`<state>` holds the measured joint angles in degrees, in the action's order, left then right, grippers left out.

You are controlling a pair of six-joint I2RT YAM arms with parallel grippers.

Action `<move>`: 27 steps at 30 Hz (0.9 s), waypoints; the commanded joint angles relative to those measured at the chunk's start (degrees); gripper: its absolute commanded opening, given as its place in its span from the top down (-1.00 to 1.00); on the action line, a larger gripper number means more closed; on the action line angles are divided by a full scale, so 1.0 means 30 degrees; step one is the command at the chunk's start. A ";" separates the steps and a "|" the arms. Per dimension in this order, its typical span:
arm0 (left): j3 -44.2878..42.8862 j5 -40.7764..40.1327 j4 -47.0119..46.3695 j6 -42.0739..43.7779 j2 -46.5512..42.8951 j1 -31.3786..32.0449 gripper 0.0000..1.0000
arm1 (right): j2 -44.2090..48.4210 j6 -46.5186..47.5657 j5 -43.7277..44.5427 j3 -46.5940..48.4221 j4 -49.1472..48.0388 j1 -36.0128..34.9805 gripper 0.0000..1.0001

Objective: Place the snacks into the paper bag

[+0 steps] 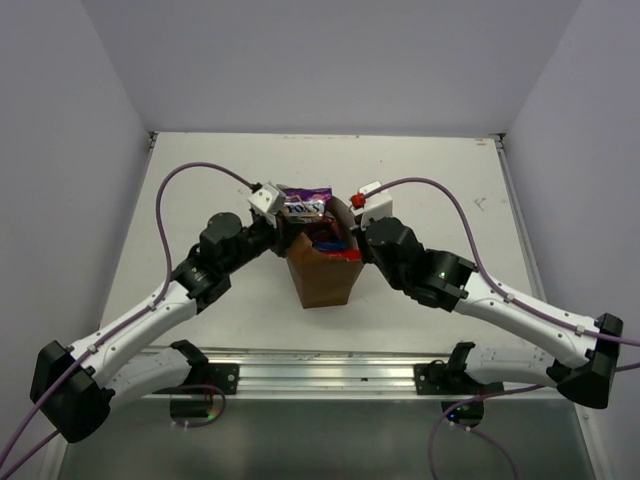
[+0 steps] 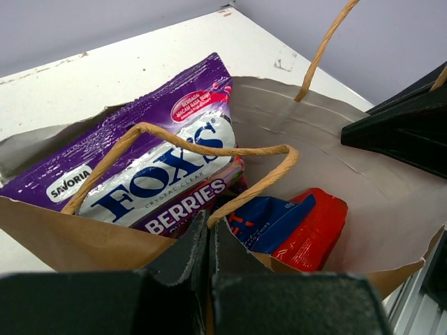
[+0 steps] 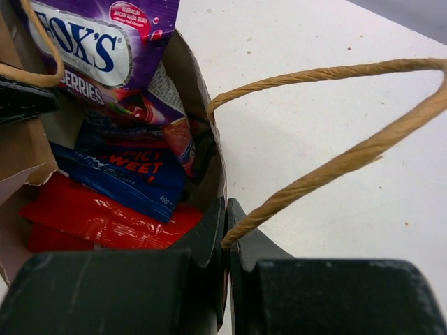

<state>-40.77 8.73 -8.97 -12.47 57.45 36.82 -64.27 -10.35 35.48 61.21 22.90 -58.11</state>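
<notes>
The brown paper bag (image 1: 322, 282) stands upright in the middle of the table. The purple Fox's packet (image 1: 303, 204) sticks out of its top and leans on the far wall (image 2: 150, 171) (image 3: 98, 42). A blue packet (image 2: 269, 222) (image 3: 126, 171) lies deeper inside, on top of a red packet (image 2: 316, 230) (image 3: 98, 220). I cannot tell a second red packet apart. My left gripper (image 1: 278, 224) (image 2: 209, 227) is shut on the bag's left rim. My right gripper (image 1: 352, 226) (image 3: 227, 218) is shut on the right rim, at the foot of a string handle (image 3: 335, 118).
The bag's other string handle (image 2: 209, 148) loops across the opening over the Fox's packet. White table (image 1: 440, 190) lies around the bag, with grey walls on three sides. A metal rail (image 1: 320, 372) runs along the near edge.
</notes>
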 commanded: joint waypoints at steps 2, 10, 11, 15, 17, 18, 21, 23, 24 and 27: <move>-0.0735 -0.0596 -0.0671 0.0026 0.0244 0.0266 1.00 | 0.1031 -0.0154 0.1852 0.0045 0.0452 0.0033 1.00; -0.1290 -0.1677 0.0000 0.0172 -0.0194 0.0940 1.00 | 0.1267 -0.0095 0.1913 -0.0187 0.0455 0.0033 1.00; -0.1407 -0.1912 0.0234 0.0288 -0.0630 0.1056 1.00 | 0.1238 0.0021 0.1796 -0.0305 0.0019 0.0033 1.00; -0.2257 -0.3988 0.1496 0.0815 -0.1950 0.1291 0.74 | 0.0888 0.0899 0.1035 -0.0628 -0.1856 0.0091 -0.18; -0.2840 -0.4403 0.1555 0.1282 -0.2768 0.1321 0.49 | 0.0478 0.1658 0.0771 -0.0161 -0.2766 0.0179 -0.98; -0.3047 -0.4550 0.1468 0.1488 -0.2976 0.1350 0.23 | 0.0331 0.1895 0.0740 0.0073 -0.2971 0.0266 -0.98; -0.4247 -0.4901 0.1788 0.1929 -0.3476 0.1351 -0.07 | -0.0109 0.2511 0.0623 0.1244 -0.3383 0.0297 -0.98; -0.5182 -0.4961 0.2575 0.1988 -0.3622 0.1379 -0.11 | 0.0240 0.2803 0.0798 0.1860 -0.3559 0.0297 -0.98; -0.5391 -0.5077 0.2784 0.1901 -0.3739 0.1380 -0.12 | 0.0416 0.2863 0.0828 0.2094 -0.3501 0.0297 -0.98; -0.5336 -0.6998 0.2903 0.1550 -0.5026 0.1379 -0.13 | 0.1499 0.3040 0.1821 0.2740 -0.3034 0.0297 -0.98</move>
<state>-55.22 -5.52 -1.91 -8.12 45.30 40.60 -63.81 -3.18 38.15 65.52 16.60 -57.36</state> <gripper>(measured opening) 0.561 0.987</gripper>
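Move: The paper bag stands between the two hands, its rim pinched by both; its middle lies about 7 cm to the right of the left hand, 1 cm ahead and some 12 cm below, and about 7 cm to the right hand's left, equally far ahead and below. The Fox's packet sticks out roughly 6 cm ahead and 4 cm right of the left hand. From the right hand, the blue packet is about 1 cm ahead and 6 cm left, the red one 1 cm back and 4 cm left, both some 5 cm down. The bag's rim is still pinched on both sides while the hands edge right by 1 to 1.5 cm; then both let go. The left hand's fingers open about halfway as it rises some 16 cm, drawing left away from the bag and tipping its fingers up about 20 degrees; the right opens wide and lifts about 6 cm, tilting up slightly and easing a little forward above its side of the rim. ##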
